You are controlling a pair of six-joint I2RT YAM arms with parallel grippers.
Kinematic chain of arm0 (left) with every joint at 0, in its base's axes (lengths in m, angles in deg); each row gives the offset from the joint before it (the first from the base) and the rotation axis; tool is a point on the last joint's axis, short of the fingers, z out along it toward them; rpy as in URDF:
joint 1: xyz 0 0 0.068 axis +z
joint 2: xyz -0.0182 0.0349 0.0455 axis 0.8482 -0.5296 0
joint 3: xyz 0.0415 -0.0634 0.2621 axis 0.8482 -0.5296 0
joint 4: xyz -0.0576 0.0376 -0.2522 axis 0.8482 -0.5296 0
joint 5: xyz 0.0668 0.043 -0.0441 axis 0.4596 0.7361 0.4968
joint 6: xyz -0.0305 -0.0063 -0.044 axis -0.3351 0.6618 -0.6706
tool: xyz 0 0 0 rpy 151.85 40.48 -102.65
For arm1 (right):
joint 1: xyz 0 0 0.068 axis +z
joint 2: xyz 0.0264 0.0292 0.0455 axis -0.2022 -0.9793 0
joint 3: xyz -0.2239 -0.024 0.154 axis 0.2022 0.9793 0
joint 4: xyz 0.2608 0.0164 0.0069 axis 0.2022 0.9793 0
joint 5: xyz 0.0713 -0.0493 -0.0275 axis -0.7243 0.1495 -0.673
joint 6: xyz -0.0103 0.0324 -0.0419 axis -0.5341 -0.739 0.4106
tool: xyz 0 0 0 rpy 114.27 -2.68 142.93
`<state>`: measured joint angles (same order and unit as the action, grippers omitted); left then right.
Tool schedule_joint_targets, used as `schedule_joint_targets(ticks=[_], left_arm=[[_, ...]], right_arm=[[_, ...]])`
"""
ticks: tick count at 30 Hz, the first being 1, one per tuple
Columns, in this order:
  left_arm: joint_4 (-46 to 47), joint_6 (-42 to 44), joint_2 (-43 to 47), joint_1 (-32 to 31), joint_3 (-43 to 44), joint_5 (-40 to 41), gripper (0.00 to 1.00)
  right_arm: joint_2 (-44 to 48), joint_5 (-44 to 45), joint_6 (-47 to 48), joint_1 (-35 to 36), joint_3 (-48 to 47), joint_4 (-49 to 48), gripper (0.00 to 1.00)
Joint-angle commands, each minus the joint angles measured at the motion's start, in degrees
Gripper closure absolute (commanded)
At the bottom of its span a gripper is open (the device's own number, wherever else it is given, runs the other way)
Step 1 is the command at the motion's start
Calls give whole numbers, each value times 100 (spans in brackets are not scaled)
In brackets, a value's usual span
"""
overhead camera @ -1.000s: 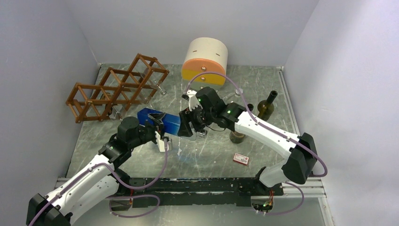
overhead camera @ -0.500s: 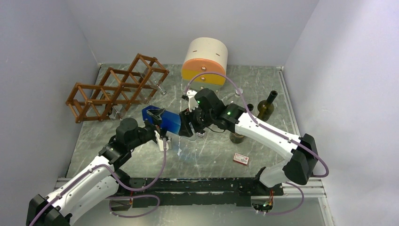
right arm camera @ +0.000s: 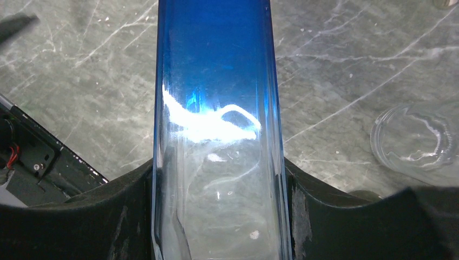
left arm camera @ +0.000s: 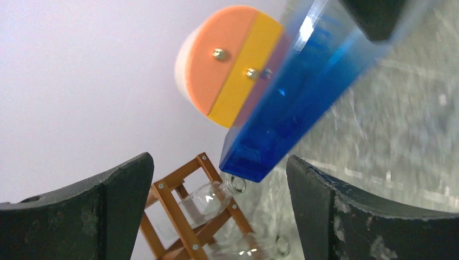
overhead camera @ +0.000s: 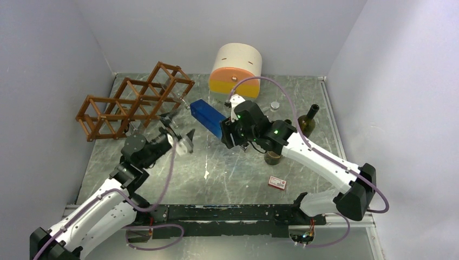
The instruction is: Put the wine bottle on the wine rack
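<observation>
The wine bottle is a blue square-sided glass one, held level above the table with its base toward the wine rack. My right gripper is shut on it; in the right wrist view the bottle fills the gap between both fingers of that gripper. My left gripper hangs open and empty just right of the rack, below the bottle's base. In the left wrist view that gripper frames the bottle and a corner of the rack, which holds a clear glass bottle.
A round cream-and-orange drawer cabinet stands at the back. A dark green bottle stands at the right, another bottle under my right arm, and a small red box lies near the front. A clear glass bottle lies on the table.
My left gripper opened, let go of the blue bottle and moved up. My right arm swung the bottle toward the back of the table.
</observation>
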<state>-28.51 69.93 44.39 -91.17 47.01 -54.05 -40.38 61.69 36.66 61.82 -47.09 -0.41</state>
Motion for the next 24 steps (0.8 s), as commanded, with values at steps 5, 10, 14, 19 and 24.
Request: schedule_joint_targets(ticks=[5,10,14,19,24], left_arm=[[-1133,-4726,-952,250,2902,3061,4],[-2813,-5201,-1698,261,5092,2926,4],[-2982,-5179,-1545,260,5228,2841,4],[-2863,-5131,-1297,260,4934,2866,4],[-2554,-5219,-1132,259,4443,2915,4]], right_arm=[[628,137,235,30,204,-1332,100],[671,-79,282,52,318,-1602,100],[641,-383,258,111,453,-1925,100],[409,-637,174,298,434,-2362,100],[-181,-506,-383,438,276,-2899,100]])
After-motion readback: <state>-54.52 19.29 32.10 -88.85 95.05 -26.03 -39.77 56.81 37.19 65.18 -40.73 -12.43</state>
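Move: The wine rack's middle is about 25 cm left of the empty left hand, 23 cm ahead and 19 cm lower. The blue bottle in the right hand's grip has its middle some 11 cm to the left hand's right and 4 cm ahead, near its height. A clear bottle already in the rack lies 27 cm ahead and 6 cm left of the left hand. From the right hand, the rack is roughly 42 cm left, 25 cm ahead and 13 cm below. Still pinching the blue bottle near its paler end, the right hand barely stirs at first, then carries it left, net about 4 cm, slightly back and closer to the rack. The empty left hand climbs away from the bottle, net about 21 cm up with a small sink at the end, and 6 to 7 cm left, fingers wide open, rolling some 50 degrees with its left side falling until its fingers point mostly forward. ##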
